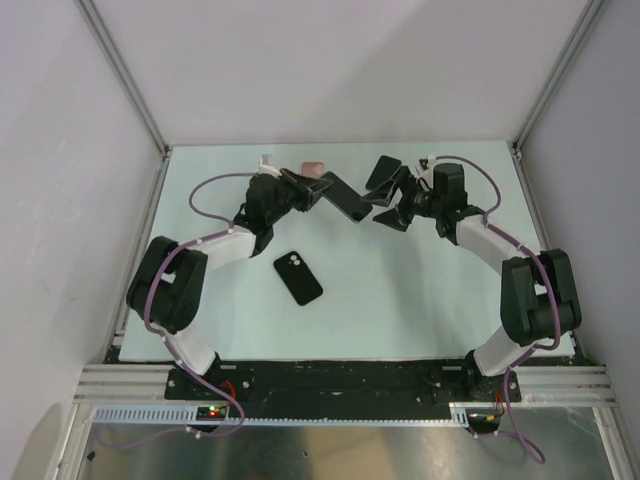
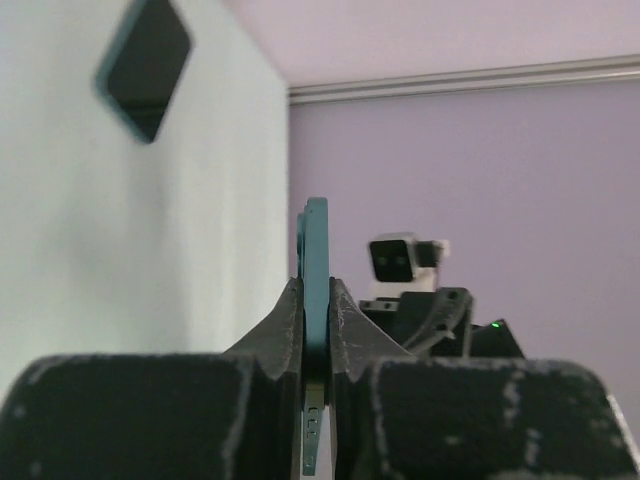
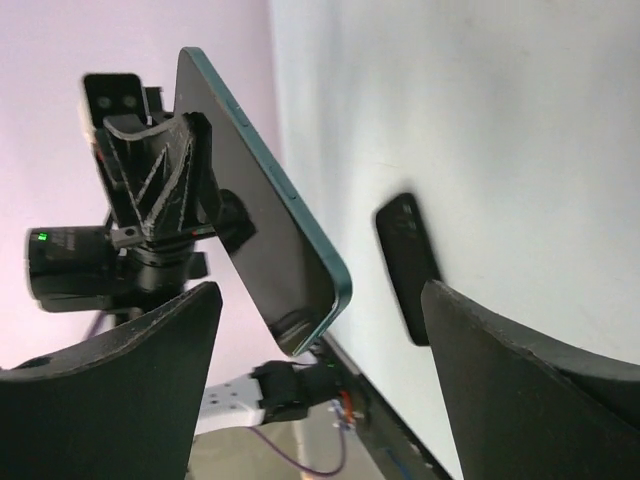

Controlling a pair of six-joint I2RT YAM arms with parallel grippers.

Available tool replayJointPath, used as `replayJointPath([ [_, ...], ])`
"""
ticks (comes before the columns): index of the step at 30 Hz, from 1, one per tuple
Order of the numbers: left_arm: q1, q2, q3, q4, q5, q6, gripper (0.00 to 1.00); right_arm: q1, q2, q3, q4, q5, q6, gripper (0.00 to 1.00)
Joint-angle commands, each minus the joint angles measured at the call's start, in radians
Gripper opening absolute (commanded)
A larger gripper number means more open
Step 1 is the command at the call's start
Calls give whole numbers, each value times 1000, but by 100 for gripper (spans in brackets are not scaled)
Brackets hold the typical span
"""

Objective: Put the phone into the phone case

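My left gripper [image 1: 318,190] [image 2: 315,290] is shut on one end of the phone [image 1: 345,200] [image 2: 318,250], a dark slab with a teal rim, and holds it on edge above the back of the table. In the right wrist view the phone [image 3: 255,200] hangs tilted, and its free lower corner lies between the fingers of my right gripper [image 3: 320,295] [image 1: 385,197], which stands wide open and touches nothing. The black phone case [image 1: 298,278] [image 3: 408,265] [image 2: 145,65] lies flat on the table, nearer the arm bases, apart from both grippers.
A small pink object [image 1: 314,167] lies near the back edge of the pale table [image 1: 400,300]. Grey walls and metal frame posts [image 1: 125,75] close in the sides and back.
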Motion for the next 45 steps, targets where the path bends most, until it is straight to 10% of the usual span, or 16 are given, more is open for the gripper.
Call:
replayJointPath([
  [1,0,-88,4,173,-32,-19,0,11,13,11,264,-108,218,87],
  [26,-3,-39,-74,430,75,-118,1,98,78,18,576,-153,387,20],
  [36,24,-77,-155,448,106,-86,88,83,90,-5,689,-144,428,0],
  [41,94,-184,-290,319,129,5,95,27,40,-47,653,-125,409,0],
  [45,142,-358,-284,-222,47,279,89,-25,-50,-75,435,-82,282,0],
])
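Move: The left hand holds the phone in midair; the right hand's open fingers are about 13 cm to its right, 4 cm back and roughly level. From the right hand the phone's middle lies some 7 cm to the left and 2 cm ahead, about level. On the table some 16 cm below the right hand, the black case is about 18 cm left and 11 cm back, the pink case 15 cm left and 21 cm ahead, and the second phone 4 cm right and 24 cm ahead. The right fingers close on the phone's free side, pinching it after the right hand has risen about 8 cm, moved 6 cm left and rolled some 20 degrees; meanwhile the left hand, still gripping, lifts it about 6 cm. Then the left fingers open wide and that hand sinks, drawing back and left from the phone, while the right hand keeps its pinch and eases right and slightly down. ##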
